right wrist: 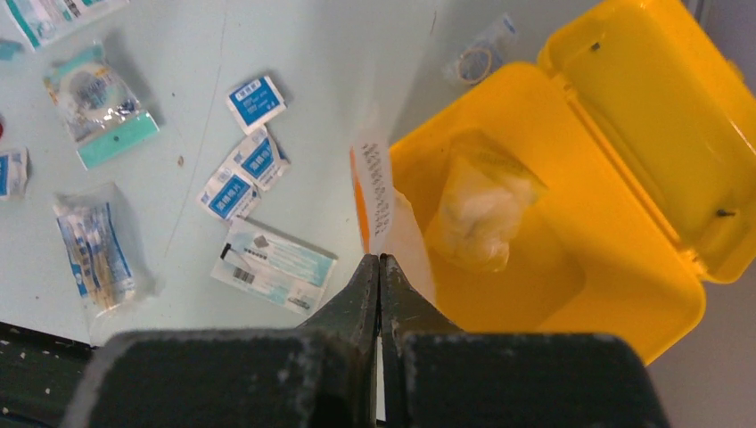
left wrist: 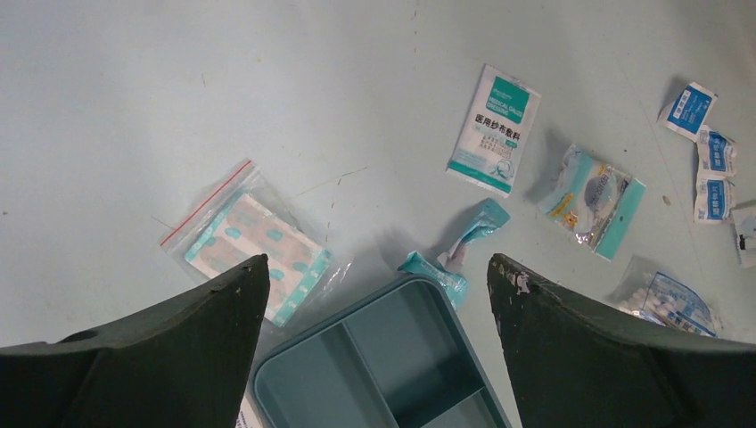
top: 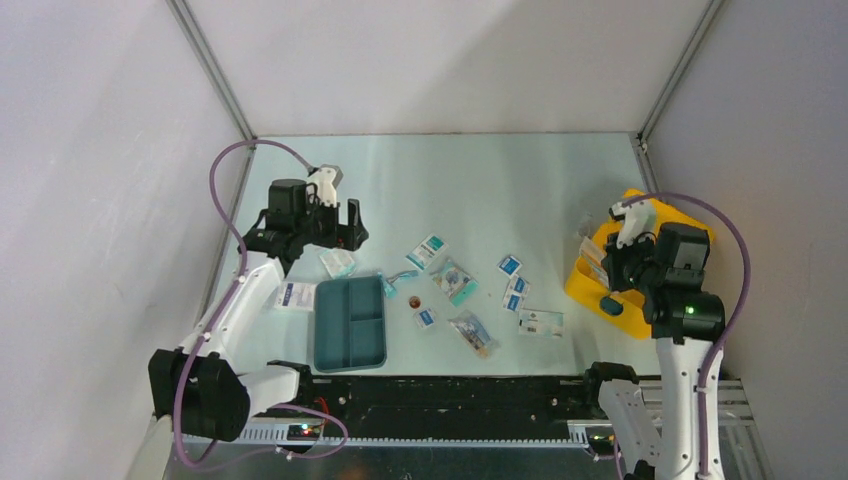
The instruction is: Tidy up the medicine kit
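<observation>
The medicine kit (right wrist: 624, 294) is a bright-yellow case with its lid (right wrist: 660, 125) thrown open, standing at the table's right side (top: 585, 285). A clear bag of white material (right wrist: 481, 209) lies inside it. My right gripper (right wrist: 379, 260) is shut on a thin white packet with an orange edge (right wrist: 376, 187), held upright over the kit's left rim. My left gripper (left wrist: 376, 263) hangs open and holds nothing, above the far end of the empty dark-teal divided tray (left wrist: 401, 343). In the top view that gripper (top: 340, 228) is behind the tray (top: 350, 322).
Loose supplies are strewn between tray and kit: a gauze packet (left wrist: 493, 129), a teal wrapped roll (left wrist: 468, 234), small blue packets (right wrist: 256, 102), a flat white packet (right wrist: 275, 265) and a swab bag (right wrist: 94, 250). A white box (top: 293, 295) lies left of the tray, and a plaster bag behind it.
</observation>
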`<state>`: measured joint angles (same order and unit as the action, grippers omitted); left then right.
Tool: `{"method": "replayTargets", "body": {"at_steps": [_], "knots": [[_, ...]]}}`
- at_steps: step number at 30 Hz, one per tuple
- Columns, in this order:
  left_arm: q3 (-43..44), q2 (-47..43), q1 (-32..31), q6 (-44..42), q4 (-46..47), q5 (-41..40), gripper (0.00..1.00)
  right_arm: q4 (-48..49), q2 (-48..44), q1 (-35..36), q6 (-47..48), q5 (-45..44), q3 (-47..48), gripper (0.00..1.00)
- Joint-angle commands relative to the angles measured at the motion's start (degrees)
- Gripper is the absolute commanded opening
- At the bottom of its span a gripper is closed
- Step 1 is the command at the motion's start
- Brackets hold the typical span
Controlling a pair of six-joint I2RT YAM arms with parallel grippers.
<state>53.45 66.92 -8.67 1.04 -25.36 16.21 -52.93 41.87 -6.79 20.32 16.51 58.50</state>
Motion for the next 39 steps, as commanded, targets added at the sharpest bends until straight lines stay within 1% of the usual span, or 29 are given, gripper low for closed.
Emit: {"method": "replayTargets", "body": {"at_steps": [1,4,9,15,17,21,27,30,39], "knots": [[2.2,0.2,-0.6,-1.0,0.9,1.0,0.96,-0.7,-1.9,-1.2,2.1,0.6,-3.1,0.0],[2.2,0.1,-0.8,-1.0,0.8,1.0,0.97,2.1,-2.1,-1.3,2.3,0.1,-5.4,0.0],[2.2,-0.3,-1.0,-1.0,0.7,0.9,0.97,6.6,1.1,-1.8,2.7,-1.7,-7.8,0.0],[2.0,0.0,-1.0,-1.7,0.7,0.7,0.96,11.7,5.1,-4.9,3.1,0.2,-9.7,0.0],[2.0,0.1,-1.0,-2.4,0.7,0.6,0.96,14.3,6.6,-6.9,3.4,0.6,-11.2,0.0],[2.1,0.7,-1.1,-2.6,0.7,0.5,0.96,20.1,10.9,-13.3,4.5,4.1,-14.3,0.0],[2.2,1.0,-1.3,-2.9,0.7,0.6,0.96,25.0,20.2,-18.2,6.9,6.9,-16.6,0.0],[2.0,0.7,-1.3,-3.2,0.7,0.3,0.96,26.5,22.8,-19.2,6.5,7.4,-16.9,0.0],[1.8,1.0,-1.3,-3.7,0.7,0.1,0.96,32.3,24.2,-19.8,1.9,9.4,-18.4,0.0]]}}
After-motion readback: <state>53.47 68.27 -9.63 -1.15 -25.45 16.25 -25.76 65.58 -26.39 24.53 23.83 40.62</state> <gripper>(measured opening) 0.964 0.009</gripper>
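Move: Down and to the right of the right hand, which already pinches a flat white-and-orange packet, the open yellow box's middle lies about 8 cm right, 3 cm ahead and 18 cm below. An earlier white bag inside it is some 8 cm ahead and 8 cm right. On the table, a small clear bag lies about 12 cm ahead and 1 cm left; a white-green packet, 7 cm back and 11 cm left. From the left hand, the box is roughly 55 cm right and 8 cm back. Lowering the pinched packet into the yellow box, the right hand sinks about 15 cm while swinging to its right and, after a slight draw back, forward, towards the white bag inside. The wrist tips some 10 degrees farther down and turns about as much clockwise; the fingers stay shut on the packet. ##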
